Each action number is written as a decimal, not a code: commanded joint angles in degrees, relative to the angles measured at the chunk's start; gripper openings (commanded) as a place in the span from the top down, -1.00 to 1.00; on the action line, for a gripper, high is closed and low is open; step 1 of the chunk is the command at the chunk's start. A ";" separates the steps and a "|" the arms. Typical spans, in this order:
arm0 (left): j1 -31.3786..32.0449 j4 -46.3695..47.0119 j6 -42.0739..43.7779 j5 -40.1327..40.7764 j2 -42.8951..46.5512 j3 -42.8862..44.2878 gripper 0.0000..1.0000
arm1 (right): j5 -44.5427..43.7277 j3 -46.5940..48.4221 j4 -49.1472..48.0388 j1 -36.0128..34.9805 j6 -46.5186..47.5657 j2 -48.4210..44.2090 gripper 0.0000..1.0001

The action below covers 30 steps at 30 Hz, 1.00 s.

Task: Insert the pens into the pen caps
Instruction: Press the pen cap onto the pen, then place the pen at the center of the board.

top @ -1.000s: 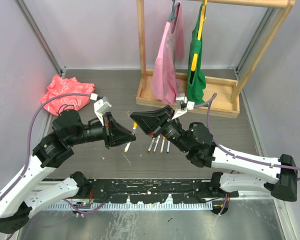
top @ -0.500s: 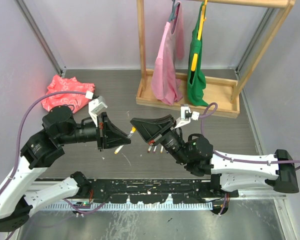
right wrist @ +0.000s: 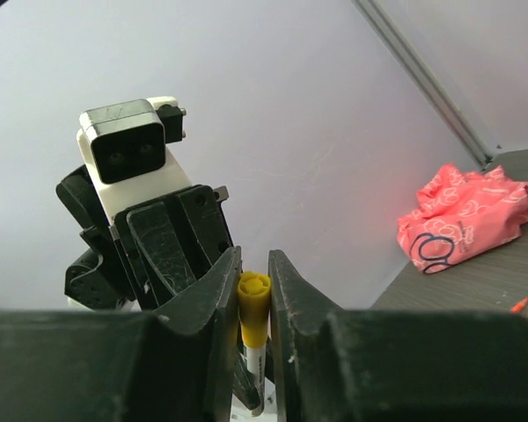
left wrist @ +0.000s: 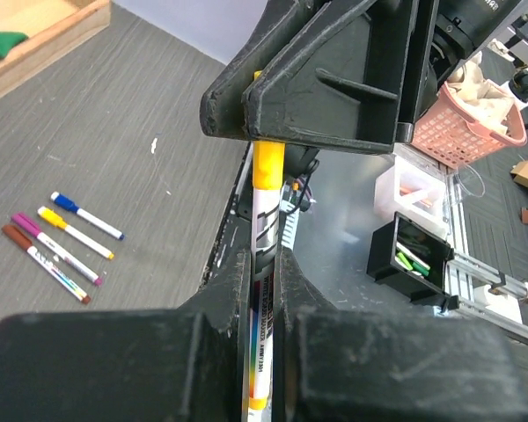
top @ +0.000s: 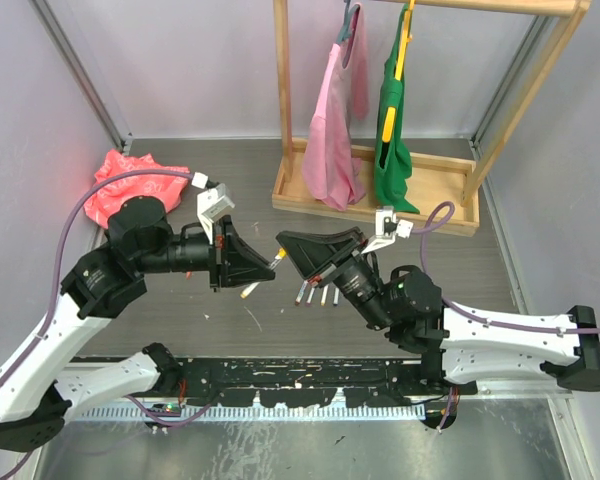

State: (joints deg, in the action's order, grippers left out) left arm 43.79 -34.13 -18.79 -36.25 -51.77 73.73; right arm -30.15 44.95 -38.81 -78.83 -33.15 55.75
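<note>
My left gripper (left wrist: 262,261) is shut on the white barrel of a yellow pen (left wrist: 264,327), held above the table. A yellow pen cap (right wrist: 253,309) sits over that pen's far end, and my right gripper (right wrist: 253,266) is shut on it. In the top view the two grippers meet tip to tip at mid-table, with a bit of yellow pen (top: 278,258) showing between them. Several more pens (left wrist: 66,240), with blue, yellow, purple and red ends, lie side by side on the table (left wrist: 114,114), below and apart from both grippers.
A wooden rack (top: 375,205) with a pink cloth (top: 332,130) and a green cloth (top: 395,130) hanging from it stands at the back right. A crumpled red cloth (top: 130,180) lies at the back left. One more pen (top: 246,291) lies under the left gripper.
Both arms have shifted, and the joined grippers have moved a little to the right. The left stays on the pen and the right on the cap.
</note>
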 commanded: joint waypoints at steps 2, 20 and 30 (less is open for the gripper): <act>-2.04 17.29 0.94 3.07 -1.82 1.31 1.00 | 7.18 4.78 14.00 0.57 6.50 -1.46 0.37; -1.97 7.40 -0.67 22.75 2.63 -10.72 1.00 | -8.04 1.71 33.69 1.88 8.85 -11.65 -0.01; -2.01 6.57 -8.45 29.11 -6.46 -19.05 1.00 | -9.08 -5.14 53.66 1.93 -8.55 -13.02 -0.30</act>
State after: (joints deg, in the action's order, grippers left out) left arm 41.98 -28.60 -23.33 -10.48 -55.11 57.65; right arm -38.17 43.70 8.49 -77.01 -32.53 44.56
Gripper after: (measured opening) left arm 0.054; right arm 0.634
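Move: The yellow pen cap sits on the yellow pen held upright-slanting in the left hand: about 4 cm above the left hand, 2 cm to its right and 1 cm ahead. It is still between the right hand's fingertips, about 1 cm below their middle. On the table, some 26 cm below the left hand, the brown pen lies about 10 cm ahead and 7 cm right of that hand, and the blue pen roughly 9 cm ahead and 13 cm right. The yellow cap is let go by the right hand, whose fingers open steadily as that hand backs off to the right and then drops well below the cap, some 14 cm down, rolling about 35 degrees. The left hand keeps its pinch on the yellow pen, rises a little while going forward, then sinks about 12 cm overall while still advancing over the table, turning nearly 30 degrees counter-clockwise. ##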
